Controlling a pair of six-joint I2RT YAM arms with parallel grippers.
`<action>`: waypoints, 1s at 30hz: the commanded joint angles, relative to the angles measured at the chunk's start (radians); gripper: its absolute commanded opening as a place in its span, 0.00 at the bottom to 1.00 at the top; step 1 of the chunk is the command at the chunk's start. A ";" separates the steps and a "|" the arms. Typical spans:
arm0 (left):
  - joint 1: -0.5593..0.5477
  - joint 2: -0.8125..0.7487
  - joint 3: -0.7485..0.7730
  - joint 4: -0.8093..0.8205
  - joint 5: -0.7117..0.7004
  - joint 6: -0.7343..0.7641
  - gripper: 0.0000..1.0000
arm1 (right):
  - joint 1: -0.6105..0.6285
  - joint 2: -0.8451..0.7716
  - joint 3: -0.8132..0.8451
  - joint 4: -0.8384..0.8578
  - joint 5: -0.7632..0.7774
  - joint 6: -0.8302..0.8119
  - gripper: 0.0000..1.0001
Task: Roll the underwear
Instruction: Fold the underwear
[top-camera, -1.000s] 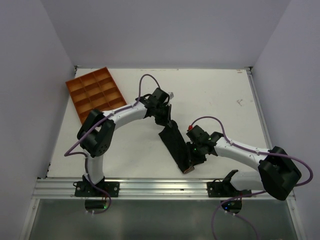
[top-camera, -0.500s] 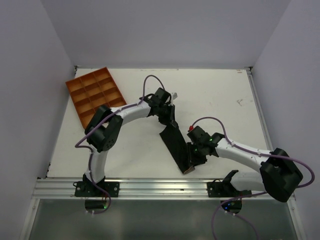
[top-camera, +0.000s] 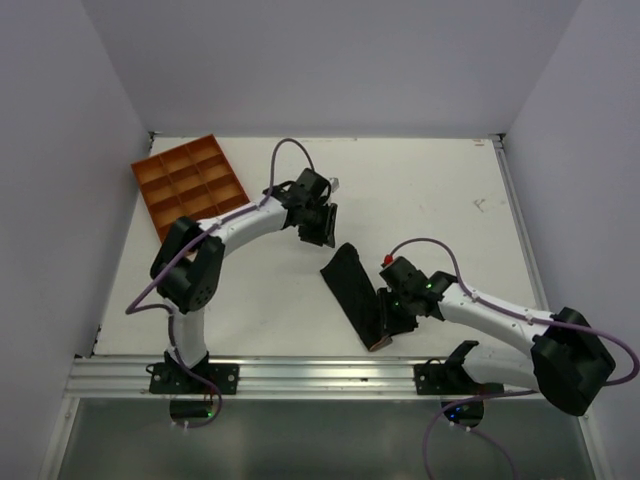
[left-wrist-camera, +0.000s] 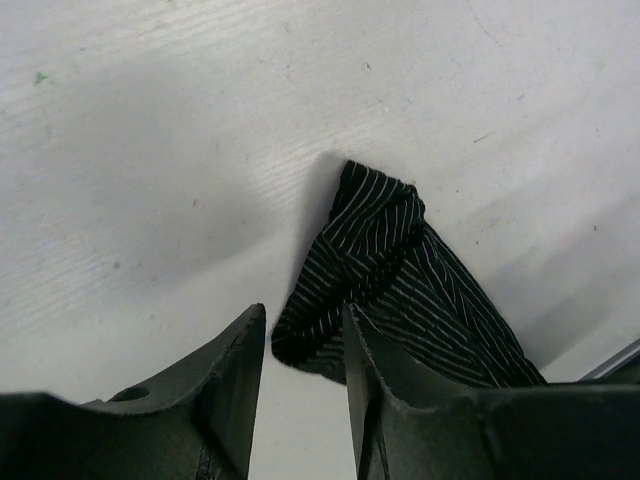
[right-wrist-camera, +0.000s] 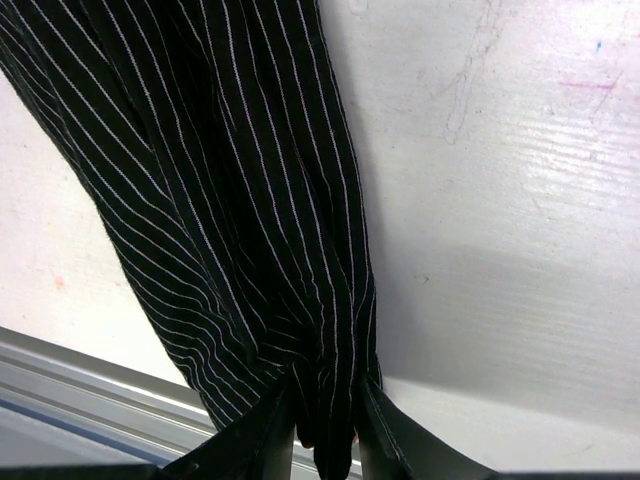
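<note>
The underwear (top-camera: 354, 290) is a black pinstriped strip lying slantwise on the white table, with a reddish-brown edge at its near end. My left gripper (top-camera: 321, 231) is open and empty, just beyond the strip's far end and apart from it. In the left wrist view, the gripper (left-wrist-camera: 303, 315) has its jaws apart with the underwear's far end (left-wrist-camera: 385, 250) lying folded ahead of them. My right gripper (top-camera: 386, 317) is shut on the strip's near right edge. In the right wrist view, the gripper (right-wrist-camera: 325, 392) pinches a bunch of the fabric (right-wrist-camera: 220, 190).
An orange compartment tray (top-camera: 190, 185) sits at the far left of the table. An aluminium rail (top-camera: 320, 375) runs along the near edge, close to the underwear's near end, and also shows in the right wrist view (right-wrist-camera: 80, 390).
My left gripper has let go of the underwear's far end and drawn back slightly to the left. That end now lies on the table. My right gripper keeps its hold.
</note>
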 joint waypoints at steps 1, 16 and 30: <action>0.003 -0.167 -0.073 0.026 -0.031 0.013 0.41 | 0.005 -0.039 -0.026 -0.047 0.023 0.034 0.34; -0.046 -0.197 -0.319 0.307 0.219 -0.065 0.31 | 0.005 -0.053 -0.051 0.139 0.033 0.126 0.33; 0.139 -0.262 -0.393 0.438 0.381 -0.060 0.17 | 0.005 0.326 0.198 0.346 0.020 0.304 0.30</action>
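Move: My right hand already pinches the near end of the folded underwear, whose middle lies about 8 cm ahead and 8 cm left of that hand, at nearly its height. From my empty left hand that middle is some 13 cm back, 7 cm to the right and 5 cm below; the underwear's far end is only about 3 cm back and 4 cm right. The wooden tray sits roughly 32 cm left and 12 cm ahead of my left hand. I keep the underwear's near end pinched in my right hand and, after easing slightly back, drag it forward and left about 10 cm, turning it clockwise some 10 degrees. My left hand lifts, swings back nearly 9 cm and down by the underwear's left edge, then returns forward and drifts left, tilting its fingertips further right and narrowing their gap, without yet gripping. ##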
